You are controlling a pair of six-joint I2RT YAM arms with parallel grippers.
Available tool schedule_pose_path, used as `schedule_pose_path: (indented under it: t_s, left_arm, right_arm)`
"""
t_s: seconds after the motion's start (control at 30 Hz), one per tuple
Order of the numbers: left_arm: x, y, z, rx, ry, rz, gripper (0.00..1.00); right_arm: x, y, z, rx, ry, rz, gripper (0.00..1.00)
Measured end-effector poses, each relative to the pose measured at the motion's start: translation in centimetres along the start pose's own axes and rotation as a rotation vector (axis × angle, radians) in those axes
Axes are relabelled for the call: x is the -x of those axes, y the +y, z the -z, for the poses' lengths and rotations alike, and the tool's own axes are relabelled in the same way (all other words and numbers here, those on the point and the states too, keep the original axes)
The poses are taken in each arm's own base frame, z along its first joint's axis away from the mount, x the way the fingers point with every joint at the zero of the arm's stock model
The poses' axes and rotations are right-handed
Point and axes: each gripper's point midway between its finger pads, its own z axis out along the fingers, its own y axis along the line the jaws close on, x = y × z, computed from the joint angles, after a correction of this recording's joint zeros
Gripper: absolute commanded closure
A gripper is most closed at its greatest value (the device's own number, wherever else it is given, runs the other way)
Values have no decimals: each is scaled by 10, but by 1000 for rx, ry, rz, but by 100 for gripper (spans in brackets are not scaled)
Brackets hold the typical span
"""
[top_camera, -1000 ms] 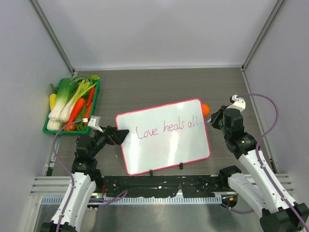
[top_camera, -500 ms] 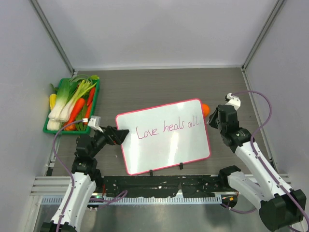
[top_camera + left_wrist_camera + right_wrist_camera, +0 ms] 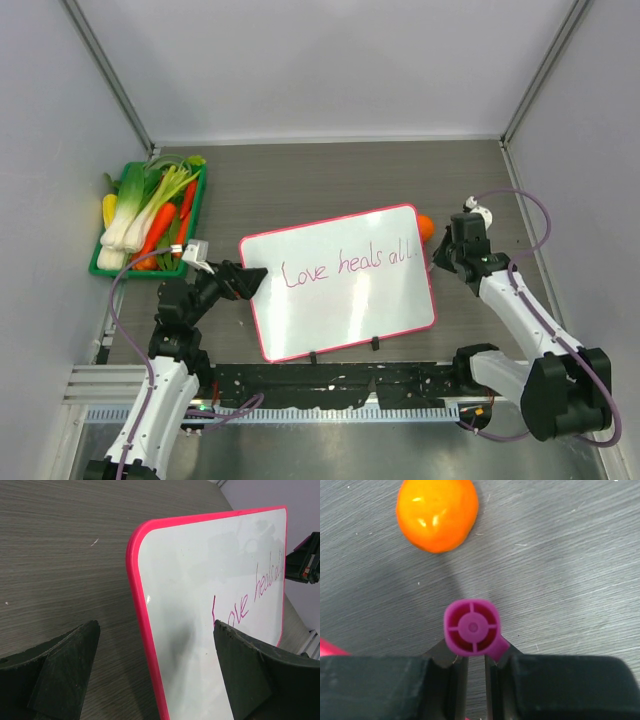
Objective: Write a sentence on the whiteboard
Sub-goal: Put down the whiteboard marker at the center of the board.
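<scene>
The whiteboard (image 3: 345, 305) lies tilted on the table, pink-framed, with "Love heals all." written on it in pink. My left gripper (image 3: 254, 283) stands open astride its left edge. In the left wrist view the pink frame (image 3: 142, 605) runs between the two fingers of the left gripper (image 3: 156, 642), touching neither. My right gripper (image 3: 445, 252) hovers just off the board's right edge, shut on a pink marker (image 3: 472, 627), seen end-on above the right gripper (image 3: 475, 656). The marker's tip is hidden.
An orange fruit (image 3: 426, 226) lies by the board's far right corner, just ahead of the marker (image 3: 437, 512). A green tray (image 3: 97, 266) of toy vegetables sits at the left. Grey walls enclose the table.
The right arm has swung its elbow inward and lowered the wrist beside the board's edge, marker still held. The left arm and the board have not moved.
</scene>
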Motion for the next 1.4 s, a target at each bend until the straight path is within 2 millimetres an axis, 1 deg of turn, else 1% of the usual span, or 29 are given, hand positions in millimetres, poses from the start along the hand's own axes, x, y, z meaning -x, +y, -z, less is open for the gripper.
schedule_pose_path:
  t_s: [0.27,0.4,0.5,0.63,0.73,0.77,0.83,0.9,1.03,1.07,1.4]
  left_arm:
    - [0,0,0,0,0,0,0]
    - [0,0,0,0,0,0,0]
    - [0,0,0,0,0,0,0]
    - [0,0,0,0,0,0,0]
    - [0,0,0,-1,0,0,1]
    - [0,0,0,-1,0,0,0]
    - [0,0,0,-1,0,0,0]
    - [0,0,0,-1,0,0,0]
    - [0,0,0,-1,0,0,0]
    - [0,0,0,-1,0,0,1]
    - [3,-3,1,-11,-15,-10,0]
  right_arm:
    - [-10,-20,-9,45,80,-152,99]
    - [-15,-23,-12,83,112,-223,99]
    - [-20,-23,-18,120,151,-270,99]
    - [-34,-22,-24,163,222,-329,88]
    - [-40,-24,-27,195,256,-381,69]
    - [-41,-25,-28,206,264,-402,67]
    - [-42,-27,-28,224,273,-437,58]
    - [-43,-28,-28,240,278,-465,54]
    - [-44,-29,-27,258,279,-484,53]
    - [-43,-29,-27,261,276,-483,41]
    - [-31,-25,-20,288,223,-466,38]
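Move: The marker is still pinched in the right hand, and the bare table it goes down on is about 8 cm below that hand, some 2 cm ahead and 2 cm to its right. The orange sits about 6 cm ahead and 4 cm left of the hand, roughly 5 cm down; the whiteboard's centre is some 22 cm left and 6 cm back, 7 cm lower. From the left hand, that landing spot lies about 39 cm right, 6 cm ahead and 12 cm down. The marker is lowered to the bare table off the whiteboard's right edge: the right hand sinks about 5.5 cm, easing slightly back and right, while rolling some 35 degrees so its left side comes up. Near the bottom the fingers open from their grip to over half wide, let go, and the hand starts lifting straight up from the marker. ##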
